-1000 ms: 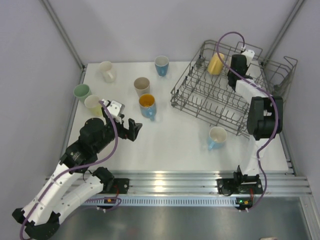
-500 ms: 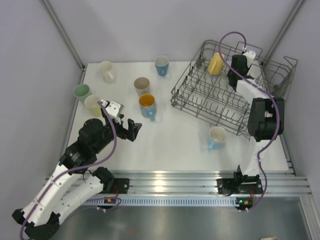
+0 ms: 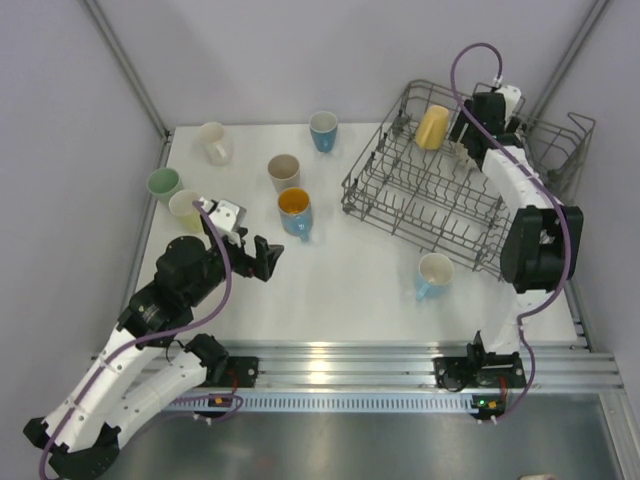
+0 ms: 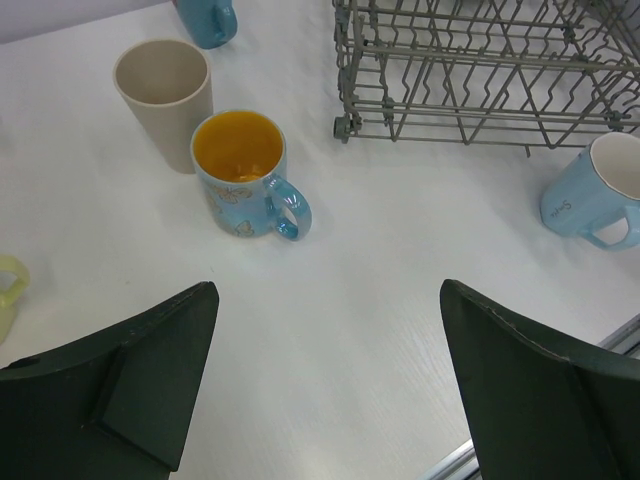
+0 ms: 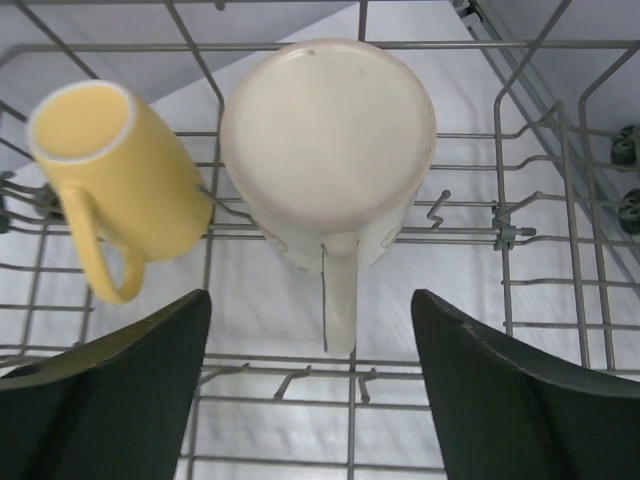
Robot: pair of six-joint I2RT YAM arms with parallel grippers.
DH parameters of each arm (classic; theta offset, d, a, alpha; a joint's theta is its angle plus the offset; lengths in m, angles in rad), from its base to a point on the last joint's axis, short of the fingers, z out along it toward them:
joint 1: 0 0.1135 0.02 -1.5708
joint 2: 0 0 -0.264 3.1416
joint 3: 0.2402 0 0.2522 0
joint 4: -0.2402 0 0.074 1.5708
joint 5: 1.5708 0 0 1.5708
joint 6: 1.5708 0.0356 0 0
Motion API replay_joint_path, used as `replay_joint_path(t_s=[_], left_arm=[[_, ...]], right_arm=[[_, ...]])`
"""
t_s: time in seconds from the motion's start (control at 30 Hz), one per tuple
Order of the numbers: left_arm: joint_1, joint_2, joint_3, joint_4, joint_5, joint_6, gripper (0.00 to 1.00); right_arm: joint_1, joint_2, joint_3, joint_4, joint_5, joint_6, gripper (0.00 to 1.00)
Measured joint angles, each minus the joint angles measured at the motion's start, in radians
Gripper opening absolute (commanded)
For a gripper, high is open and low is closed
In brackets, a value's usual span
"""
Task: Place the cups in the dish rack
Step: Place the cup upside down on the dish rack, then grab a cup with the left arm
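Observation:
The grey wire dish rack (image 3: 349, 186) stands at the far right. A yellow mug (image 3: 433, 127) lies in its far corner. In the right wrist view the yellow mug (image 5: 110, 175) lies beside a cream mug (image 5: 328, 150) set upside down on the rack's wires (image 5: 300, 45). My right gripper (image 3: 466, 132) is open and empty just above the cream mug's handle (image 5: 310, 300). My left gripper (image 3: 268, 257) is open and empty over the table (image 4: 325, 300). It faces a blue mug with an orange inside (image 4: 240, 170) and a beige tumbler (image 4: 163, 95).
On the table stand a blue cup (image 3: 323, 130), a cream mug (image 3: 214, 142), a mint green cup (image 3: 163, 184) and a pale yellow cup (image 3: 186, 208). A light blue mug (image 3: 434, 274) lies before the rack's near edge. Metal rails run along the table's near edge.
My right gripper has opened and risen a little over the rack's far right corner, leaving the cream mug standing. The left arm has barely moved.

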State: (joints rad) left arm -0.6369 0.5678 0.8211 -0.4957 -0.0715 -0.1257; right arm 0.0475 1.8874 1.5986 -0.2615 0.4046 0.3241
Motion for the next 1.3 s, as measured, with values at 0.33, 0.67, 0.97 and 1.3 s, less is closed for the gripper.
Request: replay_joint_path(t_s=[0.33,0.67,0.97,1.3], left_arm=[[0.000,0.055,0.072,-0.003,-0.035,-0.046,0.98],[0.000,0.138,0.158,-0.006,-0.059,-0.071,0.98],[0.000,0.303,0.229,-0.044,-0.127,-0.112,0.98],[0.003,0.447,0.310,-0.092,-0.171,-0.138,0.98]], right_arm=[[0.011,-0.229,0.079,-0.199,-0.218,-0.028,0.99],[0.229,-0.721,-0.232,-0.220,-0.471,-0.041,0.99],[0.578,-0.879,-0.485,-0.158,-0.482,0.022,0.99],[0.610,-1.141,-0.484,-0.222,-0.373,0.034,0.99]])
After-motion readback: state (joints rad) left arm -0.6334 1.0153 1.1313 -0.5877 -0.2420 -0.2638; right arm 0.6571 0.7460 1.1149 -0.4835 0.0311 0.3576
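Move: The blue cup with the orange inside stands about 13 cm ahead of my left hand, 2 cm to its right and 22 cm below; the tan cup is some 10 cm beyond it and 3 cm farther left. From my right hand that blue cup lies about 17 cm back and 47 cm left. The white cup just placed sits 7 cm ahead and 3 cm right of my right hand, 6 cm below, the yellow cup 10 cm ahead and 9 cm left. With the white cup already released, I open my right fingers the last bit and lift clear, swinging the hand back about 33 cm, left and up towards the blue cup's side, turning counter-clockwise over 50 degrees and tipping the fingers up; late on it dips, rises again and drifts slightly right. My open left hand rises a little, then goes forward about 7 cm and back down, tilting down towards the blue cup. ##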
